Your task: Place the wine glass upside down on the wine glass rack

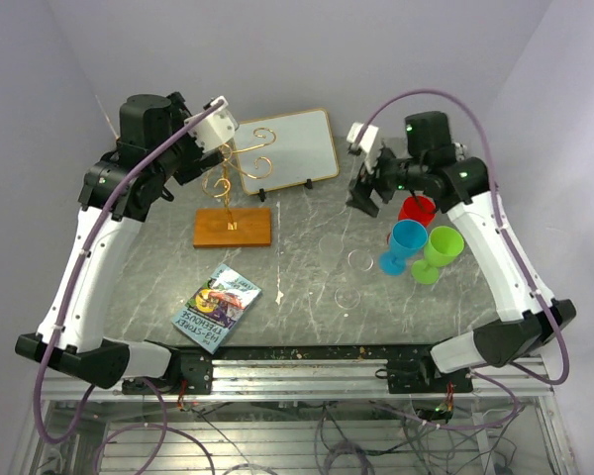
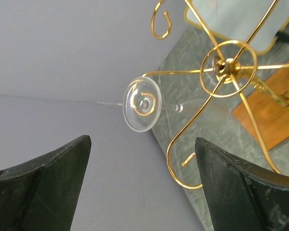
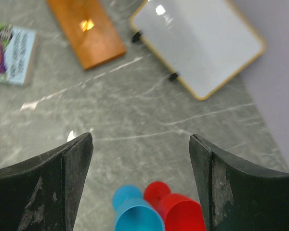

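A clear wine glass hangs upside down on the wine glass rack, its round foot (image 2: 141, 104) caught in a curled gold arm and its stem running right toward the faint bowl. The rack (image 2: 226, 67) is gold wire on an orange-brown wooden base (image 1: 234, 227). My left gripper (image 2: 142, 139) is open and empty, held high just short of the glass's foot and not touching it; in the top view it (image 1: 206, 158) is beside the rack's arms (image 1: 240, 163). My right gripper (image 3: 140, 136) is open and empty above the coloured goblets.
Red (image 1: 416, 211), blue (image 1: 406, 244) and green (image 1: 440, 250) goblets stand at the right. Two clear glasses (image 1: 359, 260) (image 1: 346, 297) show faintly mid-table. A white framed board (image 1: 287, 148) leans behind the rack. A book (image 1: 216, 307) lies front left.
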`<state>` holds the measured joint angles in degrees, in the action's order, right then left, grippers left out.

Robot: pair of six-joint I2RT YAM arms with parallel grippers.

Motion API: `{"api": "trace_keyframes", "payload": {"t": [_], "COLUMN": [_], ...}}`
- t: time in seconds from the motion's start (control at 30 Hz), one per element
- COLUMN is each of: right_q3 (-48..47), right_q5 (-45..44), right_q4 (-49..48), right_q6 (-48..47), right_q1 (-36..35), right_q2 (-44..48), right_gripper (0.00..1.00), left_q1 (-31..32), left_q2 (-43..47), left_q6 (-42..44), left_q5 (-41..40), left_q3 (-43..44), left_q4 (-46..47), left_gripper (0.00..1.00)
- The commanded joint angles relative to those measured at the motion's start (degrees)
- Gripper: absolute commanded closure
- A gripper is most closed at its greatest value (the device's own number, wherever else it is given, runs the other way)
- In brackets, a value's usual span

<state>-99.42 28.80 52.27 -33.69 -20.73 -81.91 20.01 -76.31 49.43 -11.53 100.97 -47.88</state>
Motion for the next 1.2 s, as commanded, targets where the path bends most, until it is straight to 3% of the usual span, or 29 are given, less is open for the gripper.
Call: {"api": "trace_keyframes", "payload": {"t": [0.0, 0.33, 0.73, 1.17], "right_q3": [2.6, 4.1, 4.4, 2.5], "right_q5": [-2.6, -5.4, -9.5, -9.3], "right_q4": [7.5, 12.8, 13.6, 14.4], "right_q6": [-5.7, -5.7, -5.0, -5.8], "right_q1": [-4.4, -12.2, -16.3, -18.0], "right_q2": [-2.4, -8.0, -12.0, -14.6], "right_gripper": [0.22, 0.33, 0.50, 0.88], "left_q1": [-1.1, -4.0, -4.4, -4.4], "left_q2": [1.4, 2.6, 3.4, 4.0], "left_q6": [-6.1, -8.7, -8.0, -6.4], "left_q5": [7.8, 5.5, 5.1, 5.1], "left_q3": [3.7, 3.2, 2.2, 1.4], "left_q4": [-1.5, 2.8, 2.9, 1.7], "left_gripper": [0.01, 0.01, 0.01, 0.00]}}
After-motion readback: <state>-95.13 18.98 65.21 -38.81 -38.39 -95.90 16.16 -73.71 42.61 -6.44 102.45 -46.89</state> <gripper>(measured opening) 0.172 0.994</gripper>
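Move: The clear wine glass standing on the table, which the right gripper goes for, lies about 10 cm back, 6 cm left and 22 cm below it. Another clear glass stands roughly 8 cm right of that glass and 3 cm nearer the base. From the right hand, the blue cup is some 13 cm right and 3 cm back, the red one 15 cm right and 3 cm ahead. From the left hand the target glass is about 27 cm right, 14 cm back and 29 cm below. Lower the right gripper about 15 cm to the clear glass, drawing back and going left some 6 cm each, and turn the wrist about 35 degrees so the fingers point more steeply down. Close the wide-open fingers most of the way around the far wall of the rim, one inside the bowl, one outside. Ease the open left gripper up 2 or 3 cm beside the rack. ##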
